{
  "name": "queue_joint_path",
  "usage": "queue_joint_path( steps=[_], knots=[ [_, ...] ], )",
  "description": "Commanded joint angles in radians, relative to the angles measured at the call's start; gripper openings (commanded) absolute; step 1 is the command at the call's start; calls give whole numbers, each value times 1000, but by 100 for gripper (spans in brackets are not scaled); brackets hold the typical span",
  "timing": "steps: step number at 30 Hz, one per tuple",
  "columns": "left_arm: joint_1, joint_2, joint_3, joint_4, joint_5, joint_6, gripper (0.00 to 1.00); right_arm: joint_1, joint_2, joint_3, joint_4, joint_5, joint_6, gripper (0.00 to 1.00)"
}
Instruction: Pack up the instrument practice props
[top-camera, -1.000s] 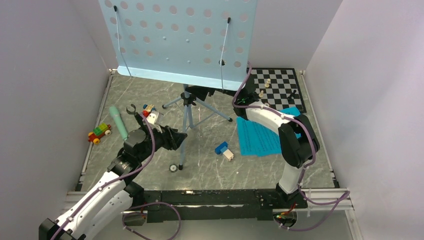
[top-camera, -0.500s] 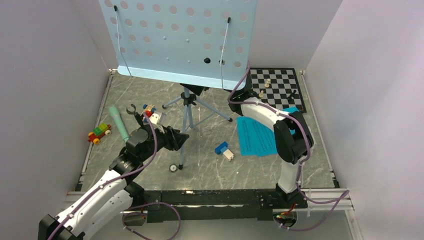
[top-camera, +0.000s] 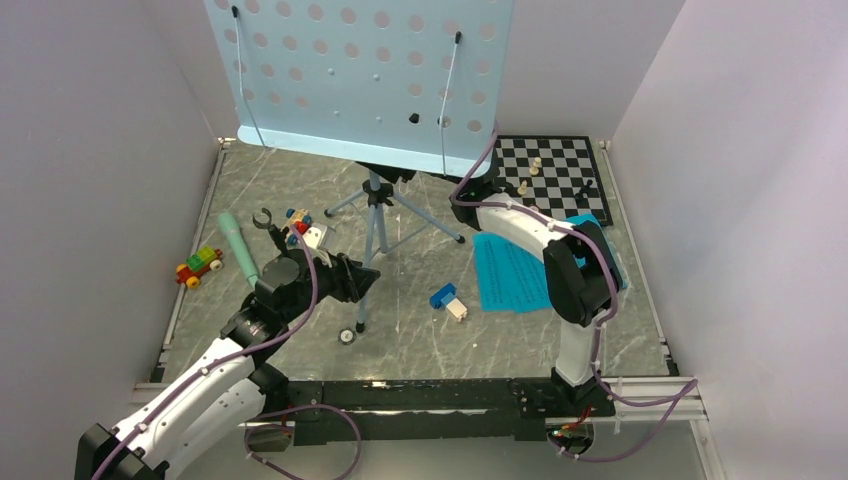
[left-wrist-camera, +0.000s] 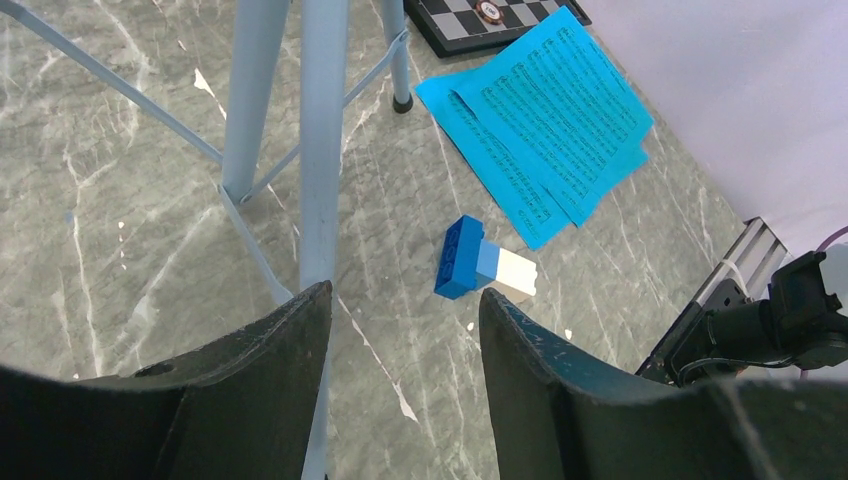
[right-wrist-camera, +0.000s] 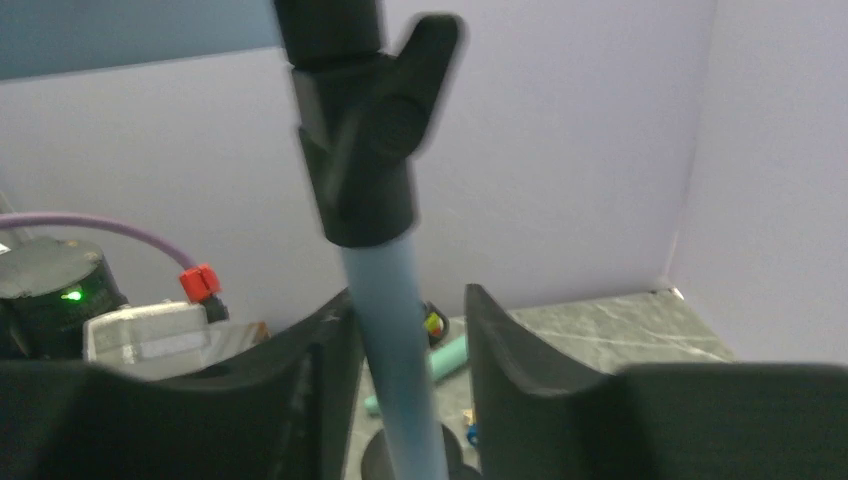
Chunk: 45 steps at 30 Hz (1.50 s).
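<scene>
The pale-blue music stand has its perforated desk (top-camera: 360, 80) at the top and its tripod (top-camera: 375, 225) mid-table. My left gripper (top-camera: 365, 280) is open beside the near tripod leg (left-wrist-camera: 320, 150), which runs along its left finger. My right gripper (right-wrist-camera: 408, 300) is open and straddles the stand's pole (right-wrist-camera: 395, 330) below its black clamp; in the top view the desk hides it. Two cyan pages (top-camera: 515, 272) lie on the right and also show in the left wrist view (left-wrist-camera: 560, 110). The mint microphone (top-camera: 238, 247) and the black mic stand (top-camera: 265, 220) lie on the left.
A blue-white block (top-camera: 449, 301) lies between the tripod and the pages. The chessboard (top-camera: 555, 170) with pieces is at the back right. Toy cars (top-camera: 199, 266) sit at the left. White walls close in three sides.
My right arm has reached further back under the desk, onto the pole. The desk has shifted slightly. My left arm has barely moved.
</scene>
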Motion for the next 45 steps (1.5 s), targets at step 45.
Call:
queue_joint_path(
  steps=[45],
  knots=[
    [-10, 386, 14, 873, 111, 300, 99, -151, -183, -418, 72, -20, 218, 0]
  ],
)
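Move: The stand's pole is between the right hand's open fingers, about 1 cm back of the hand point, with the black locking knob some 6 cm above; the tripod hub is roughly 14 cm below, 2 cm forward and 2 cm left. From the left hand, the hub is about 17 cm ahead, 3 cm right and 2 cm higher. About 18 cm below that hand, the blue toy is some 7 cm ahead and 18 cm right, the loose wheel 1 cm back and 7 cm left. The right fingers shut on the pole under the locking knob and drag the stand about 9 cm to the right, first swinging some 4 cm back and then part of the way forward again, the hand turning slightly clockwise. Meanwhile the left hand rises about 5 cm, then reaches as far forward and a little right towards the tripod hub, spreading its fingers wide and tipping them up some 25 degrees, still clear of the stand. ##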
